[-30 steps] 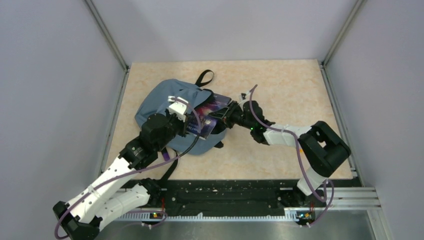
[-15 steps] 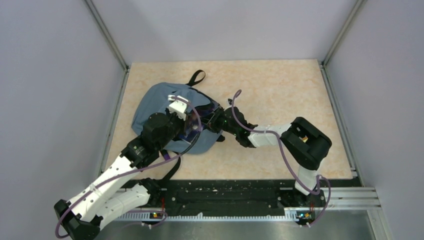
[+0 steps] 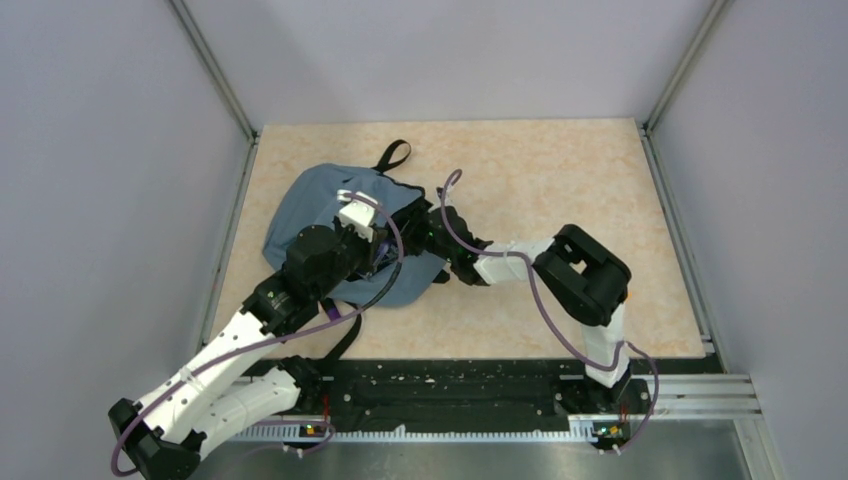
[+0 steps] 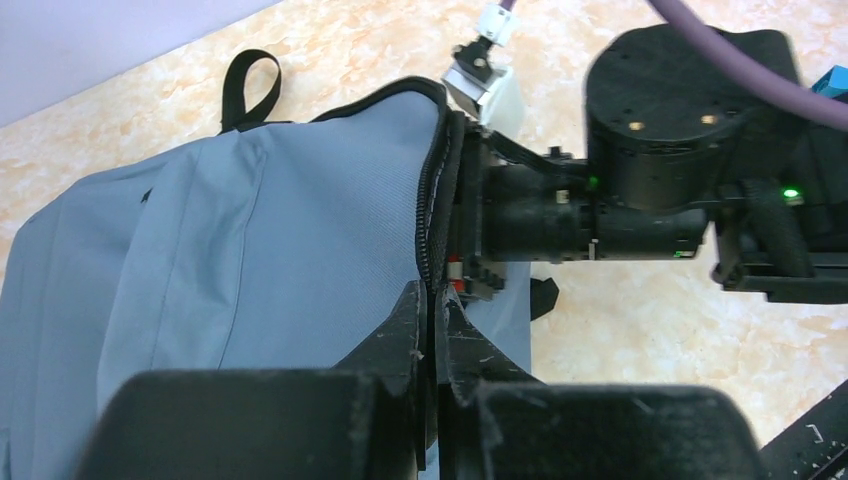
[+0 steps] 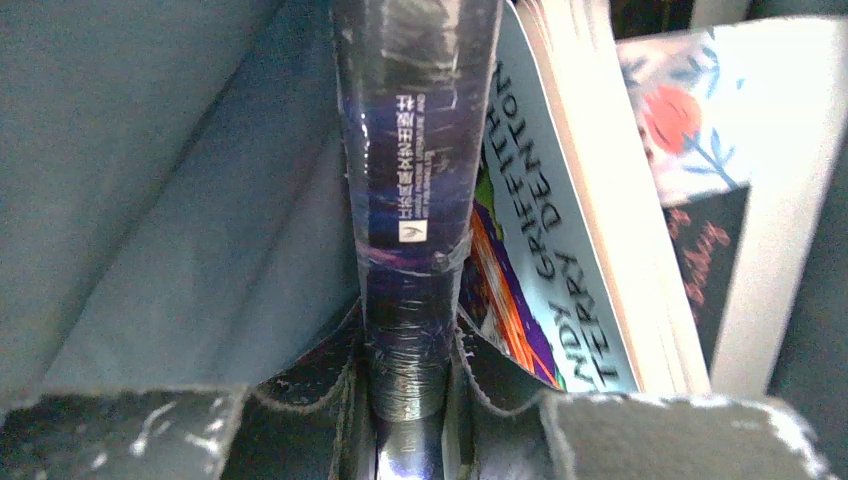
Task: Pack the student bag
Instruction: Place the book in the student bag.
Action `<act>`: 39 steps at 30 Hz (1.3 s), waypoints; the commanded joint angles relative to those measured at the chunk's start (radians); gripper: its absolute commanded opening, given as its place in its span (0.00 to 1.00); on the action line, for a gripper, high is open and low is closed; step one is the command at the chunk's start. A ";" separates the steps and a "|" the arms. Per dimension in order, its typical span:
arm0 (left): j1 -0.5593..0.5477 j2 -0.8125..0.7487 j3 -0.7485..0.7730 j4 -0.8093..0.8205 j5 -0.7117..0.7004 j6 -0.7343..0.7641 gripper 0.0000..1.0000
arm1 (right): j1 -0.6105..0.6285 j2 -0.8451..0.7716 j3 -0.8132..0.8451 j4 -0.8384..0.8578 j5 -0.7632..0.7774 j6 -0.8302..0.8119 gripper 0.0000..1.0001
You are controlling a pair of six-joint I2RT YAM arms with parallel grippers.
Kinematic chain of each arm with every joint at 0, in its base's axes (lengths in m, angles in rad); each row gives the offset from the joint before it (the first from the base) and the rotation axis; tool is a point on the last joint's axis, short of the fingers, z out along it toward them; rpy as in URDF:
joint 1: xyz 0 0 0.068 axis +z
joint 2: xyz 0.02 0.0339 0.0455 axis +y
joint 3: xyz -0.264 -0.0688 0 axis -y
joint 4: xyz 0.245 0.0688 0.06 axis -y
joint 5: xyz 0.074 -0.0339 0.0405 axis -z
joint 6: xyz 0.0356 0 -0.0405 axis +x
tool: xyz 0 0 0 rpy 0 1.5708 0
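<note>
The student bag (image 3: 310,200), grey-blue with a black top loop (image 3: 393,155), lies on its side at the table's left middle. My left gripper (image 4: 436,300) is shut on the bag's black zipper edge (image 4: 432,200) and holds the mouth up. My right gripper (image 5: 410,345) is deep inside the bag, shut on the spine of a dark glossy book (image 5: 415,150). Beside it stands a second book (image 5: 545,230) with a purple and orange cover. In the top view the bag's mouth hides the right gripper's fingers and most of the dark book.
A third flat item with a red flower print (image 5: 700,140) leans at the right inside the bag. Grey lining (image 5: 150,200) closes in on the left. The tan table (image 3: 560,180) has grey walls on three sides and a black rail (image 3: 450,385) at the near edge.
My right arm has pushed leftward into the bag's mouth with the dark book, which has mostly gone out of the top view. The bag slid slightly left. My left gripper kept its hold.
</note>
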 commanded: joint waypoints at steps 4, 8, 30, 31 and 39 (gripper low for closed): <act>0.000 0.010 0.011 0.109 0.072 -0.008 0.00 | 0.018 0.091 0.176 -0.006 0.115 -0.156 0.00; 0.002 0.020 0.014 0.105 0.075 -0.011 0.00 | 0.027 0.081 0.166 -0.003 0.162 -0.223 0.06; 0.023 0.110 0.111 -0.003 0.190 -0.127 0.64 | 0.027 -0.557 -0.412 -0.073 0.375 -0.559 0.70; 0.022 0.108 0.113 -0.007 0.194 -0.142 0.68 | 0.026 -0.586 -0.427 -0.104 0.395 -0.574 0.72; 0.118 0.111 0.090 -0.093 0.103 -0.367 0.77 | -0.024 -0.602 -0.425 -0.246 0.313 -0.616 0.74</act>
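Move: The right hand, already at the mouth of the student bag, grips the book by its near edge; the book's middle is about 5 cm ahead and 6 cm left. The bag's middle lies some 10 cm to that hand's left, level ahead, 6 cm below; the packed books are just ahead and under. The bag's handle loop is 21 cm ahead. From the left hand, pinching the raised rim, the bag's middle is 10 cm left and roughly 18 cm down. Still gripping the book, the right hand slides it about 3 cm farther left and forward into the bag, opens wide, then backs out some 18 cm to the right and a little back, rising on the way and rolling and tipping up nearly 40 degrees. The left keeps the rim pinched while sinking slightly, then opens wide and lets go, drifting right. ##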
